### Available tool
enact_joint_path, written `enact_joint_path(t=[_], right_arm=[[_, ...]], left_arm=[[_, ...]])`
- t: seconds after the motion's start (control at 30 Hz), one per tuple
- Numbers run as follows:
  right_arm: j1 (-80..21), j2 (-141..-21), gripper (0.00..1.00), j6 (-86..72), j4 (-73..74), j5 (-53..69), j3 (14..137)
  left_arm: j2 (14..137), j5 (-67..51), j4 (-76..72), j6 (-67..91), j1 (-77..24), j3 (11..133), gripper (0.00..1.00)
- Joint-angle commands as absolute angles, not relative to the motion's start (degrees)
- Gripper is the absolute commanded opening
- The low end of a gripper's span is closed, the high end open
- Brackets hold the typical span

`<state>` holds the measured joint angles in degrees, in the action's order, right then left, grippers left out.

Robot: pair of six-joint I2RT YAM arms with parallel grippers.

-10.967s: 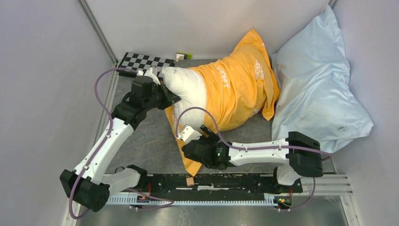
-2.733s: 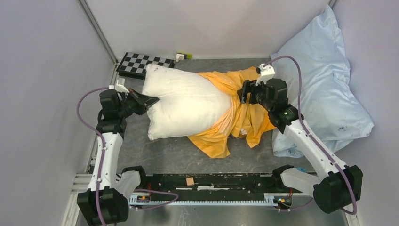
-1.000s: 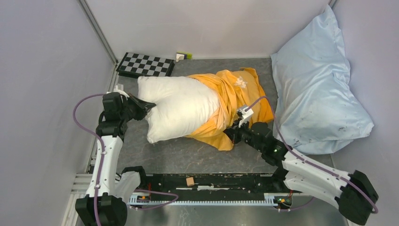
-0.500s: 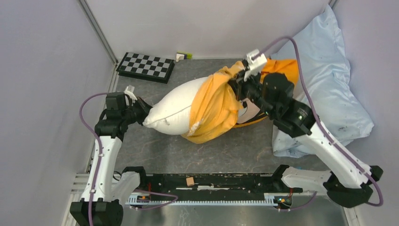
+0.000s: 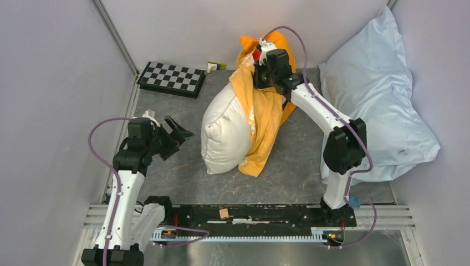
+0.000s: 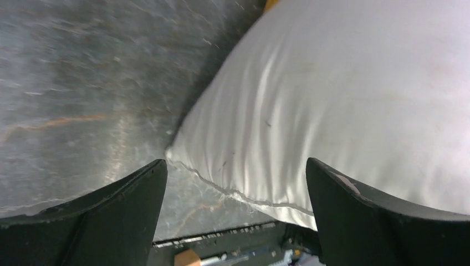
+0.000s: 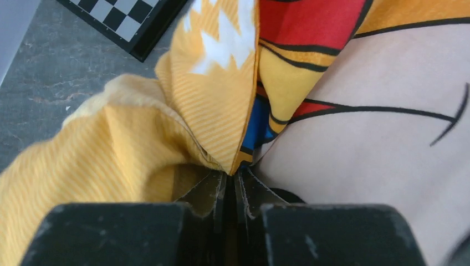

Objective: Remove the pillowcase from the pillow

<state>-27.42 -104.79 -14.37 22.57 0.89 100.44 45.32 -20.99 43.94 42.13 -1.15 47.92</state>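
Observation:
The white pillow (image 5: pixel 221 133) stands on its lower end on the table, its upper right part still inside the orange pillowcase (image 5: pixel 263 119). My right gripper (image 5: pixel 256 71) is raised at the back and shut on a bunched fold of the pillowcase (image 7: pixel 221 105), holding it up. The printed side with red, blue and cream shows in the right wrist view. My left gripper (image 5: pixel 176 133) is open and empty, left of the pillow and apart from it. The pillow's seamed corner (image 6: pixel 310 122) lies in front of the left jaws.
A large pale blue pillow (image 5: pixel 374 94) leans in the back right corner. A checkerboard (image 5: pixel 172 77) lies at the back left with a small white and green item (image 5: pixel 216 66) beside it. Grey walls close in on both sides. A small tan block (image 5: pixel 224 213) sits on the front rail.
My right gripper has lifted the pillowcase up and toward the back, tipping the pillow upright. My left gripper has let go of the pillow's corner, opened and drawn back left.

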Motion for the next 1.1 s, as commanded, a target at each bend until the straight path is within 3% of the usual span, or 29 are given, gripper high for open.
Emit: enact_joint_path(t=[0.0, 0.03, 0.1, 0.17, 0.23, 0.4, 0.53, 0.7, 0.87, 1.07], right_arm=[[-28.3, -108.2, 0.16, -14.5, 17.2, 6.0, 101.9], [-28.3, -109.2, 0.26, -13.7, 16.8, 7.0, 102.6], [-28.3, -110.8, 0.59, -11.9, 16.7, 8.0, 103.7], [-28.3, -112.1, 0.83, -10.6, 17.1, 8.4, 105.2], [-28.3, -112.5, 0.97, -9.5, 18.0, 8.4, 106.4], [-28.3, -105.7, 0.98, -6.6, 15.1, 10.8, 101.0], [-28.3, -98.1, 0.98, -3.7, 13.5, 14.6, 95.5], [-28.2, -87.2, 0.98, -1.7, 9.4, 9.5, 84.7], [-27.6, -84.1, 0.98, -2.3, 11.3, 6.4, 82.3], [-26.9, -73.8, 0.98, -3.0, 7.7, -2.6, 70.0]], left_arm=[[43.4, -6.8, 42.9, 43.2, -1.3, 50.1, 1.00], [42.5, -5.8, 42.1, 43.9, -1.3, 49.7, 1.00], [39.1, -4.8, 39.3, 43.8, -1.3, 48.2, 1.00], [33.6, -3.6, 34.8, 45.1, -1.3, 44.5, 1.00], [27.4, -5.2, 28.8, 45.7, -1.3, 40.1, 1.00], [22.2, -18.8, 14.4, 45.7, -1.3, 32.7, 1.00], [27.1, -30.2, 5.9, 49.1, -1.4, 29.7, 1.00], [33.4, -36.1, -10.1, 57.1, -3.3, 24.4, 1.00], [37.4, -30.4, -13.6, 55.5, -10.4, 25.2, 1.00], [44.6, -11.3, 5.3, 51.5, -12.0, 32.2, 0.99]])
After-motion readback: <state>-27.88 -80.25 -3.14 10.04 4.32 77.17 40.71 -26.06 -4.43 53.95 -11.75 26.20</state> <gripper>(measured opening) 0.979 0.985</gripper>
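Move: The bare white end of the pillow is my left hand's goal: its middle lies about 15 cm to the right, 3 cm ahead and some 7 cm lower. The pillowcase is roughly 26 cm right and 11 cm ahead of that hand, the chessboard 21 cm ahead and 6 cm left. From my right hand, still closed on the case near its far end, the case's middle is about 10 cm back and 8 cm lower, the white pillow 19 cm back and 12 cm left. I carry my right hand's pinch on the pillowcase about 5 cm left, open wide to let the cloth go, then draw back over it, to the right and up, ending roughly 8 cm nearer my base. With my open left hand I first swing left and up, tilting the fingers up nearly 30 degrees, then sweep right about 10 cm to bring them around the pillow's near bulge without closing. ##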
